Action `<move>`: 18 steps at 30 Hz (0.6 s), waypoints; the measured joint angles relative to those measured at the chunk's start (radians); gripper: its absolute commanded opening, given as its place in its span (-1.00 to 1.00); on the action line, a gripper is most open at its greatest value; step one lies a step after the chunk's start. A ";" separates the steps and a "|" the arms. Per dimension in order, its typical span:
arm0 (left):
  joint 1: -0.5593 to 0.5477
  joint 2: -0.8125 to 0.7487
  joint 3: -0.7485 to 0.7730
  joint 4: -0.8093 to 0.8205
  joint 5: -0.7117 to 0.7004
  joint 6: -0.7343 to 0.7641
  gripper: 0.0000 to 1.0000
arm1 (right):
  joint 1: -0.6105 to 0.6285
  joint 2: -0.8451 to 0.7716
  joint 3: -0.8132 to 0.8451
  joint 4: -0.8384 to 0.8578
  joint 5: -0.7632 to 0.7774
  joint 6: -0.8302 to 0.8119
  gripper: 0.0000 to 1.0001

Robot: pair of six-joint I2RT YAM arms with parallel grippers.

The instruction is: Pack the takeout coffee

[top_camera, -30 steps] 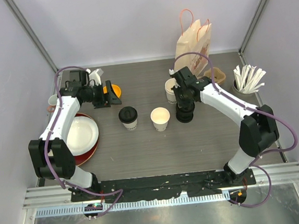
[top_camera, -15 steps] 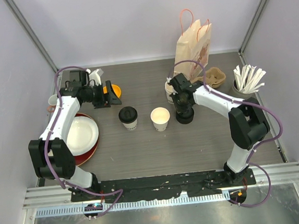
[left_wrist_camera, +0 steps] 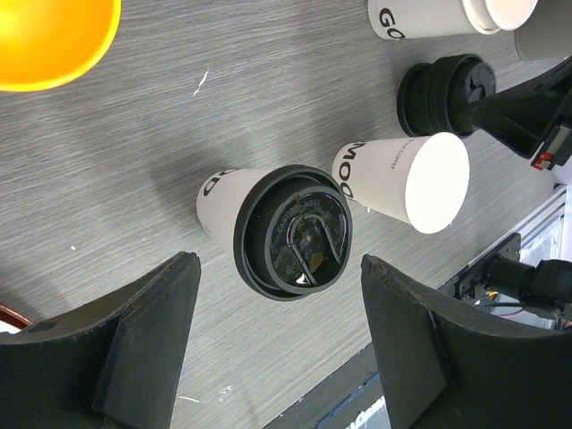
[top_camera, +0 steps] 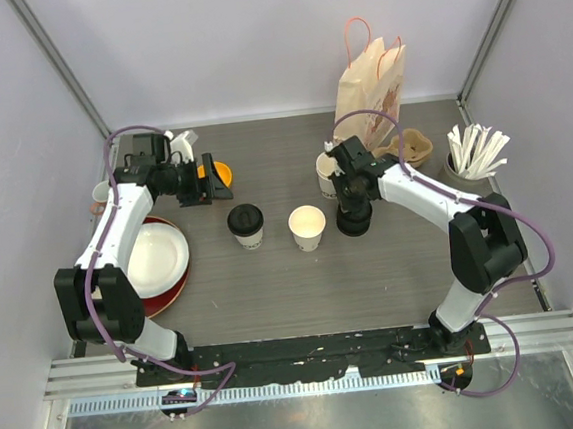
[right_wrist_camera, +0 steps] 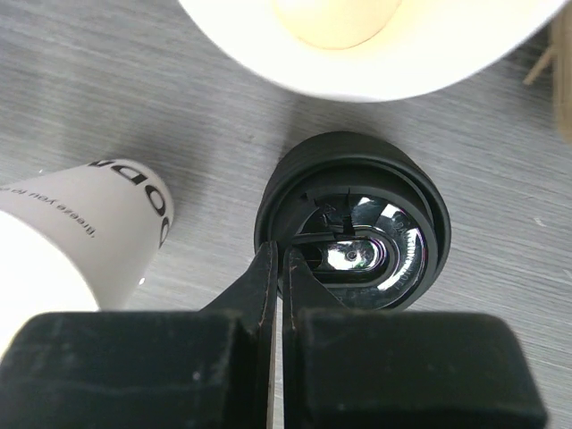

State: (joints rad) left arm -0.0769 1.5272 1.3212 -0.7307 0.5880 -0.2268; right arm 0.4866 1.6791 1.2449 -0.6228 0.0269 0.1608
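Note:
One takeout coffee cup [top_camera: 245,225], white paper with a black lid, stands mid-table; it shows in the left wrist view too [left_wrist_camera: 290,232]. Beside it to the right stands a lidless white paper cup [top_camera: 308,227] [left_wrist_camera: 402,174] [right_wrist_camera: 80,232]. My left gripper [top_camera: 203,182] [left_wrist_camera: 277,349] hovers open behind and left of the lidded cup, holding nothing. My right gripper [top_camera: 351,201] [right_wrist_camera: 281,259] is shut, its tips pinching the rim of the top black lid [right_wrist_camera: 353,223] of a small lid stack [top_camera: 354,219] [left_wrist_camera: 447,89].
A paper bag [top_camera: 371,87] stands at the back. More white cups [top_camera: 327,174] sit behind the lid stack. Brown cup carrier [top_camera: 413,146], a holder of sticks [top_camera: 477,153], an orange bowl [top_camera: 222,171], stacked plates [top_camera: 155,261] and a pinkish cup [top_camera: 101,196] ring the table.
The right arm's elbow swung left and partly back while its gripper stayed shut at the lid stack. The left arm and both cups have not moved.

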 measured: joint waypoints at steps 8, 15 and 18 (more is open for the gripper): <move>0.000 0.000 0.000 0.000 0.002 0.001 0.54 | -0.013 -0.017 -0.014 -0.002 0.015 0.006 -0.98; -0.066 0.000 0.031 -0.021 -0.013 0.070 0.54 | -0.030 -0.020 -0.030 0.008 -0.031 0.019 -0.98; -0.163 0.000 0.092 -0.023 -0.030 0.123 0.62 | -0.042 -0.030 -0.029 0.003 -0.047 0.020 -0.98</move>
State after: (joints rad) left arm -0.2398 1.5272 1.4136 -0.7532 0.5583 -0.1036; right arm 0.4442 1.6489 1.2156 -0.6193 -0.0200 0.1806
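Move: The lid stack lies about 32 cm to the left hand's right, roughly 1 cm ahead and 12 cm below. The covered cup is near, some 5 cm right and 3 cm back of that hand; the open cup is about 20 cm right, 4 cm back, both 9 cm below. For the right hand the lid stack's middle is about 3 cm right, 2 cm ahead and 3 cm below. The right hand keeps the top lid's rim in its shut fingers over the lid stack, staying almost in place with a drift of about 1 cm left. After a short wait the left hand sets off right towards the lids, about 5 cm, above the covered cup, rising some 2.5 cm at the end; its wrist turns about 15 degrees clockwise, tips lifting a little, fingers still open. ##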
